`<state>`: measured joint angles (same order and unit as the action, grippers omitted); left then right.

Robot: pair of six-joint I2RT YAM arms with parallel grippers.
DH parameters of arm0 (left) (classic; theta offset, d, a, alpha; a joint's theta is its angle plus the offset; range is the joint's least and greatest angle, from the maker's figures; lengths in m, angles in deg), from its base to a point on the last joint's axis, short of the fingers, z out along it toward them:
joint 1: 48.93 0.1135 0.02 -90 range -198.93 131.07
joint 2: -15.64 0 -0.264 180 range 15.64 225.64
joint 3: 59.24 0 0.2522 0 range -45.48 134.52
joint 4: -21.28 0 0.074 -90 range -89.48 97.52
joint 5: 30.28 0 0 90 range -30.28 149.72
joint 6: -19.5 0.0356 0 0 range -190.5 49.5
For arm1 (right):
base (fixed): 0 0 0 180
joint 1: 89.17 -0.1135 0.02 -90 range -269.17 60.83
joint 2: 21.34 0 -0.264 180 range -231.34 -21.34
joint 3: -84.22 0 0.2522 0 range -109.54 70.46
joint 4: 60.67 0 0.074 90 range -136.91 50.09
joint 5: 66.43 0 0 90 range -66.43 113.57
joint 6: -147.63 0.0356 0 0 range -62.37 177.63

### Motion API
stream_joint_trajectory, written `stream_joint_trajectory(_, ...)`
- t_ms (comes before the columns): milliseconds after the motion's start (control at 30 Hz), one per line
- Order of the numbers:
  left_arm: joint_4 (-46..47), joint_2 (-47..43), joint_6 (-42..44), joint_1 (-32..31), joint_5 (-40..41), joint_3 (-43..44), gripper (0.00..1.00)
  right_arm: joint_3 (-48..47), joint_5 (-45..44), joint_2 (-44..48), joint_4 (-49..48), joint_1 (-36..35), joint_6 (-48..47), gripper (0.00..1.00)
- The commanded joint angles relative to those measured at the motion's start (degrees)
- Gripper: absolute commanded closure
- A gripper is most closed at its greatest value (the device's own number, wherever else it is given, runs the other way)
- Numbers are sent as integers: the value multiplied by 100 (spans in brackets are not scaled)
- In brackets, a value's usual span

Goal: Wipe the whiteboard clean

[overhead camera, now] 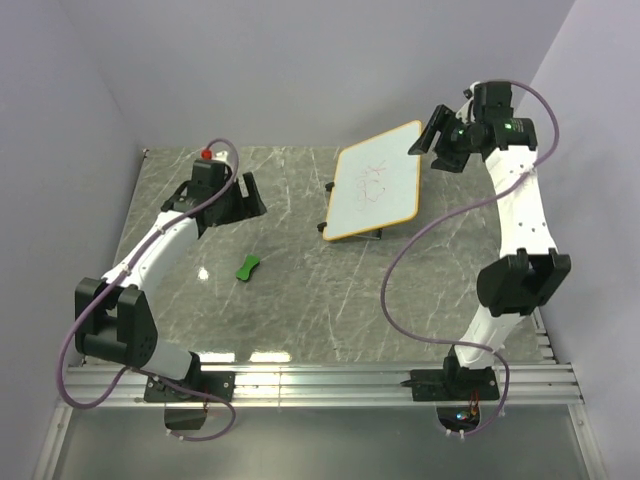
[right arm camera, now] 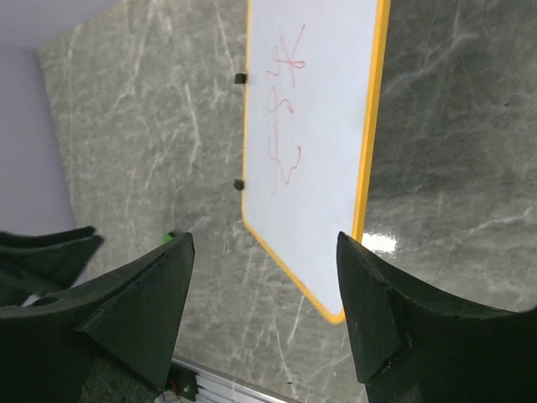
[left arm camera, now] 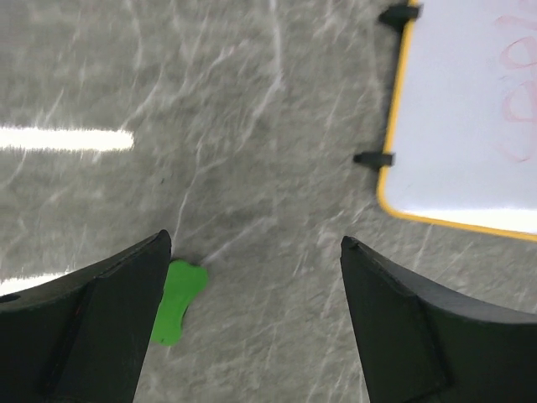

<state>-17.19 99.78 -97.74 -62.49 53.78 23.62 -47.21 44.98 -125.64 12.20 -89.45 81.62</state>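
Note:
The whiteboard (overhead camera: 375,188) sits tilted on a stand on the marble table right of centre, orange-rimmed, with faint red scribbles on it. It also shows in the left wrist view (left arm camera: 470,117) and the right wrist view (right arm camera: 315,126). A small green bow-shaped eraser (overhead camera: 248,267) lies on the table left of the board, partly behind my left finger in the left wrist view (left arm camera: 178,300). My left gripper (overhead camera: 247,197) is open and empty, above the table beyond the eraser. My right gripper (overhead camera: 432,133) is open and empty, raised near the board's far right corner.
A red knob sits on top of the left arm's wrist. Purple cables loop off both arms. The aluminium base rail (overhead camera: 330,380) runs along the near edge. Walls close in behind and on both sides.

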Motion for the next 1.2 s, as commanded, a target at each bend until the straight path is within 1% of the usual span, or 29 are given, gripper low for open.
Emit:
stream_joint_trajectory(0, -175, -257, -43, -32, 189, -466, 12, 200, -5, 505, -93, -8, 1, 24)
stream_joint_trajectory(33, -157, -284, -61, -59, 146, -694, 13, 244, -23, 532, -93, -8, 1, 24)
stream_joint_trajectory(100, -69, -258, -62, -216, 145, -871, 14, 332, -49, 594, -93, 1, 1, 25)
stream_joint_trajectory(133, -87, -144, -44, -287, 310, -950, 14, 341, -58, 603, -84, 1, 9, 24)
stream_joint_trajectory(200, -244, 127, -44, -471, 505, -942, 14, 341, -119, 612, -49, 1, 9, 25)
stream_joint_trajectory(300, -254, 392, -105, -586, 506, -1003, 14, 385, -146, 664, -40, 1, 18, 25)
stream_joint_trajectory(333, -167, 445, -114, -604, 453, -1143, 15, 411, -137, 682, -31, 1, 27, 25)
stream_joint_trajectory(367, -18, 428, -88, -595, 235, -1249, 16, 498, -128, 708, -40, 1, 27, 25)
stream_joint_trajectory(400, 236, 332, -62, -604, 216, -1476, 16, 543, -128, 717, -49, 1, 27, 25)
stream_joint_trajectory(533, 248, 182, 35, -604, 444, -1680, 16, 797, -146, 822, -66, -8, 18, 26)
stream_joint_trajectory(633, 151, 94, 210, -604, 576, -1724, 16, 1035, -146, 945, -110, -8, 18, 26)
stream_joint_trajectory(667, 177, 59, 263, -612, 576, -1751, 16, 1140, -146, 989, -119, 1, 18, 26)
stream_joint_trajectory(700, 186, -11, 342, -604, 785, -1777, 16, 1184, -146, 1016, -128, -8, 18, 26)
stream_joint_trajectory(900, 353, -336, 676, -604, 997, -1699, 16, 1404, -163, 1156, -172, 1, 9, 26)
stream_joint_trajectory(967, 327, -249, 781, -595, 1007, -1619, 15, 1457, -181, 1200, -181, 1, 1, 26)
stream_joint_trajectory(1000, 231, -57, 869, -595, 998, -1541, 16, 1475, -190, 1209, -181, 1, -8, 27)
stream_joint_trajectory(1167, 300, 401, 967, -595, 637, -1558, 16, 1492, -260, 1262, -163, 1, -26, 26)
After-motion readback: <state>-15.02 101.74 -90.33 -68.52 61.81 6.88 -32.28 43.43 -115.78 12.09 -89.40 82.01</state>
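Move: The green eraser lies on the table some 17 cm below the left hand, about 6 cm back and 4 cm to its left. The whiteboard's middle is roughly 27 cm to the left hand's right, 15 cm ahead and 10 cm lower; its near left corner is about 15 cm right, 3 cm ahead and 15 cm down. From the right hand, the eraser is about 41 cm left, 11 cm back and 28 cm below. The left hand, empty and still open, swoops down some 13 cm and back about 8 cm towards the green eraser, fingers tipping nearly 20 degrees steeper, then bobs up a couple of centimetres, starts down again and rolls its left side up about 15 degrees, ending close above the eraser without gripping it. Meanwhile the right hand, open and free of the whiteboard, first rises slightly, then sinks as it eases back about 5 cm beside the board's raised right edge. ##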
